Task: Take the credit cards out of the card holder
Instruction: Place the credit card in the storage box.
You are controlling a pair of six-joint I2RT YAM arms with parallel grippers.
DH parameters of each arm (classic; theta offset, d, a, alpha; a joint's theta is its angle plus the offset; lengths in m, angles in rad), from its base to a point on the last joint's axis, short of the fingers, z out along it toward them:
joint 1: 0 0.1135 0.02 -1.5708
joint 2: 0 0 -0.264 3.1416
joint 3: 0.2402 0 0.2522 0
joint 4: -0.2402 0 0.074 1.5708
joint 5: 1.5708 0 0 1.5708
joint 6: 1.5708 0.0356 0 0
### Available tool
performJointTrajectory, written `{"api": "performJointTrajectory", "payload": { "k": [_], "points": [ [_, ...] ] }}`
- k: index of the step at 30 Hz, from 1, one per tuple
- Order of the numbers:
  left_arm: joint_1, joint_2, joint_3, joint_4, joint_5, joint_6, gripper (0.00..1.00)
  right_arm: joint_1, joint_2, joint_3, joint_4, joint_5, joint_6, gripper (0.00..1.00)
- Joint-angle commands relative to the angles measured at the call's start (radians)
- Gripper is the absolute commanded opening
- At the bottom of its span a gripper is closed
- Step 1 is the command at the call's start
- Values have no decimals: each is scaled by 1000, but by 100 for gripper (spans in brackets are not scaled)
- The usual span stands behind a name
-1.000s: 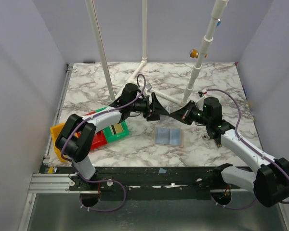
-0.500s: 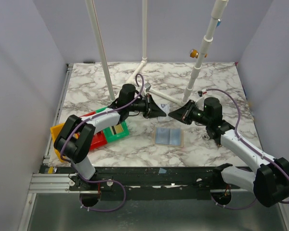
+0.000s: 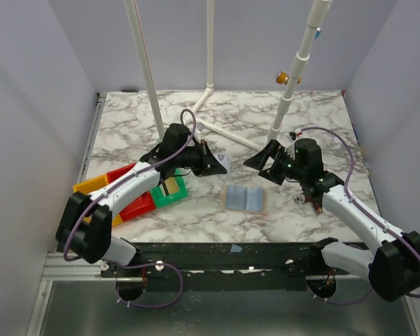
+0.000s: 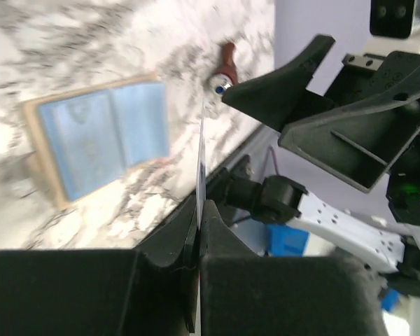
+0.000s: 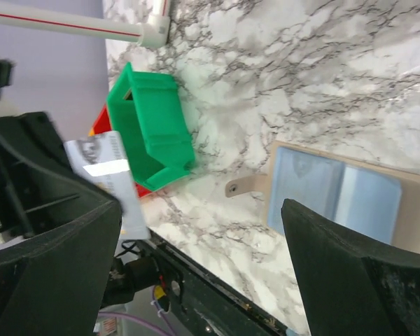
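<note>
The card holder (image 3: 246,199) lies open and flat on the marble table, pale blue inside with a tan rim; it also shows in the left wrist view (image 4: 101,140) and the right wrist view (image 5: 336,189). My left gripper (image 3: 219,166) hovers up and to the left of it, shut on a white credit card (image 3: 225,163). That card stands edge-on between the jaws (image 4: 201,154) and shows its dark marks in the right wrist view (image 5: 108,178). My right gripper (image 3: 262,167) faces it from the right, open and empty (image 5: 203,273).
Green bin (image 3: 169,189), red bin (image 3: 136,203) and yellow bin (image 3: 91,185) sit left of the holder; something tan with dark stripes lies in the green one. White pipe posts (image 3: 150,70) (image 3: 294,77) rise at the back, with a pipe (image 3: 227,133) lying on the table.
The card went from my right gripper to my left. The left jaws shut on it and drew back left; the right jaws opened and pulled away slightly.
</note>
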Motion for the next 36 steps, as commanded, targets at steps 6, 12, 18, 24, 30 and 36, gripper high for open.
{"api": "performJointTrajectory", "payload": {
  "k": [6,12,18,24,30,36],
  "points": [
    [141,-363,-100,-497,-414,174,0,-3,5,17,-111,102,-103,100],
    [280,-480,-123,-674,-518,215,0,-3,12,4,-93,95,-122,100],
    [404,-513,-103,-776,-594,261,0,-3,28,0,-91,68,-140,100],
    [520,-515,-95,-833,-679,245,0,-4,28,7,-98,56,-150,100],
    [634,-480,-17,-922,-829,163,0,-3,33,31,-137,47,-180,100],
    [701,-463,13,-971,-918,104,0,-3,23,67,-226,70,-232,100]
  ]
}}
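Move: The left hand, holding the card, stands some 17 cm above the table; the yellow box of the storage boxes lies about 43 cm to its left and 4 cm back, 16 cm lower. Beside it the red box is about 31 cm left and level fore-and-aft, the green box 20 cm left and 4 cm ahead, both equally low. From the right hand the yellow box lies about 55 cm left, 5 cm back and 15 cm below. Keeping the card pinched in its shut fingers, the left hand sweeps fast to its left, about 33 cm, away from the card holder and over the green box towards the yellow one, staying level at first, then sinking some 5 cm and easing up slightly at the end, while the wrist swings round counter-clockwise so that the fingers, which pointed right, come to point mostly down and a little forward. The right hand, already open and empty, sinks about 3 cm and drifts slightly right, its fingers staying wide open. ##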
